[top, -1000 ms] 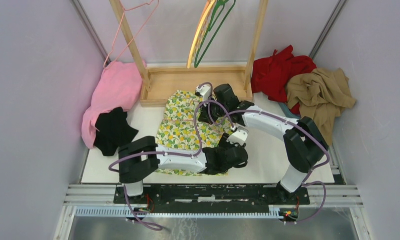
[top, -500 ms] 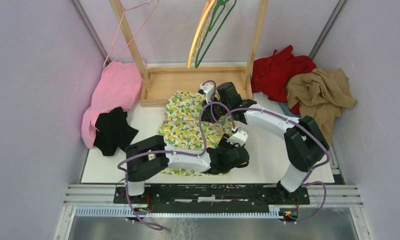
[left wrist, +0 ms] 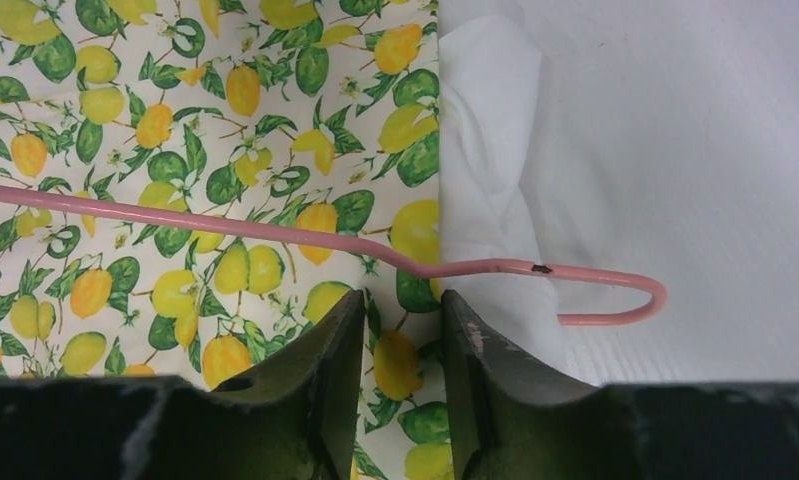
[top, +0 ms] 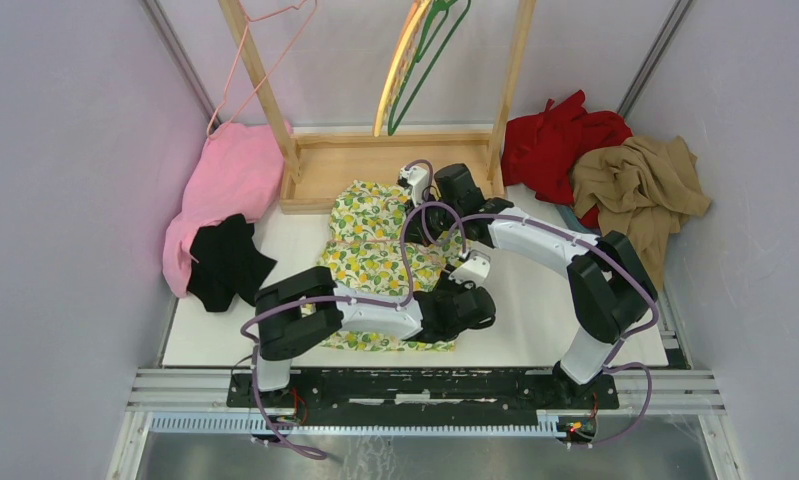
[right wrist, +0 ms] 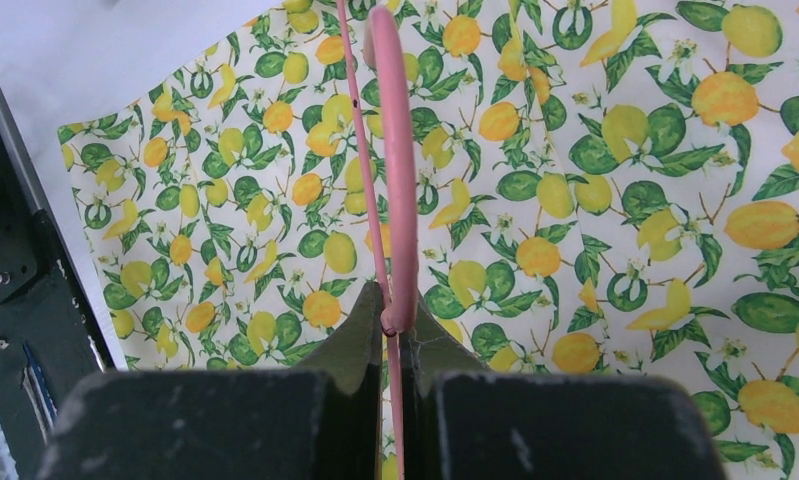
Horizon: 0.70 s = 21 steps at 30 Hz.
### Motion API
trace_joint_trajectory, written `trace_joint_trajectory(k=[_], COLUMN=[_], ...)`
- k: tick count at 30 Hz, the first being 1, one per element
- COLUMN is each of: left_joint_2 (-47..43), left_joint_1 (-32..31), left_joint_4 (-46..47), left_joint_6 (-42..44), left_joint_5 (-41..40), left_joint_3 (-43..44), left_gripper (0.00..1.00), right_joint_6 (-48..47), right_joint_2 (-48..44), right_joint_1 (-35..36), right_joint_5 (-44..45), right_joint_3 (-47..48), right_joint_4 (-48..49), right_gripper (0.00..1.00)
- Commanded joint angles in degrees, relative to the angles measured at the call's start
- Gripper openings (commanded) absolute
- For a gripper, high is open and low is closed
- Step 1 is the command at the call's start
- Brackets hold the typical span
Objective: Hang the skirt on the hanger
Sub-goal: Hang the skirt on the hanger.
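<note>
The lemon-print skirt (top: 360, 240) lies flat on the white table (top: 535, 320), in front of the wooden rack. My right gripper (top: 420, 215) is over the skirt's far right part. In the right wrist view it (right wrist: 393, 315) is shut on the thin pink hanger (right wrist: 400, 150), whose wire runs out over the skirt (right wrist: 595, 200). My left gripper (left wrist: 402, 310) stands open over the skirt's (left wrist: 175, 130) right edge, printed fabric showing between its jaws. Just beyond its tips the hanger's wire (left wrist: 225, 225) crosses the cloth and ends in a curved bend over the table.
A wooden rack (top: 390, 165) at the back carries a green hanger (top: 430, 60), an orange-yellow hanger (top: 400, 70) and another pink wire hanger (top: 245, 70). Pink (top: 225, 185) and black (top: 225, 260) garments lie left. Red (top: 555, 145) and tan (top: 640, 190) garments lie right.
The right gripper stayed almost still with the hanger. The left arm shifted slightly right, and its jaws have narrowed.
</note>
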Motion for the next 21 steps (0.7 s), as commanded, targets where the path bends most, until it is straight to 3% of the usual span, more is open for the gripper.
trace_joint_trajectory(k=[1, 4, 10, 21], left_joint_2=[-0.33, -1.79, -4.42, -12.55], left_joint_1=[1.34, 1.38, 1.97, 4.32], left_joint_4=[-0.63, -1.65, -5.03, -15.08], left_joint_6=[-2.61, -2.74, -3.45, -5.28], left_joint_5=[-0.30, -0.92, -3.39, -8.96], left_joint_3=[-0.28, -0.29, 0.15, -0.29], left_gripper=[0.35, 0.27, 0.20, 0.20], right_joint_6=[0.73, 0.73, 0.81, 1.15], right_joint_2=[0.08, 0.30, 0.62, -0.90], right_joint_1=[0.19, 0.12, 0.12, 0.04], right_joint_5=[-1.75, -1.67, -1.58, -0.83], right_joint_3=[0.94, 0.95, 1.18, 3.96], right_joint_4=[0.30, 0.30, 0.22, -4.28], right_gripper=[0.01, 0.01, 0.01, 0.01])
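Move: The left hand's open fingers already straddle the skirt's right edge, which lies right at its hand point, about 1 cm ahead and 1 cm below. The hanger's looped right end is some 7 cm to this hand's right and 1 cm ahead, nearly level. The hanger part held by the right fingers is about 8 cm ahead, 8 cm left and 8 cm up. From the right hand the skirt edge is roughly 8 cm back, 8 cm right and 9 cm down. The left fingers pinch the skirt's right edge just behind the hanger bar, closing while the hand barely moves. They then carry the cloth about 5 cm left and 4 cm up, slightly forward too, away from the hanger's right end and towards the right gripper, speeding up as they go. The right hand stays put and keeps its shut grip on the hanger. ##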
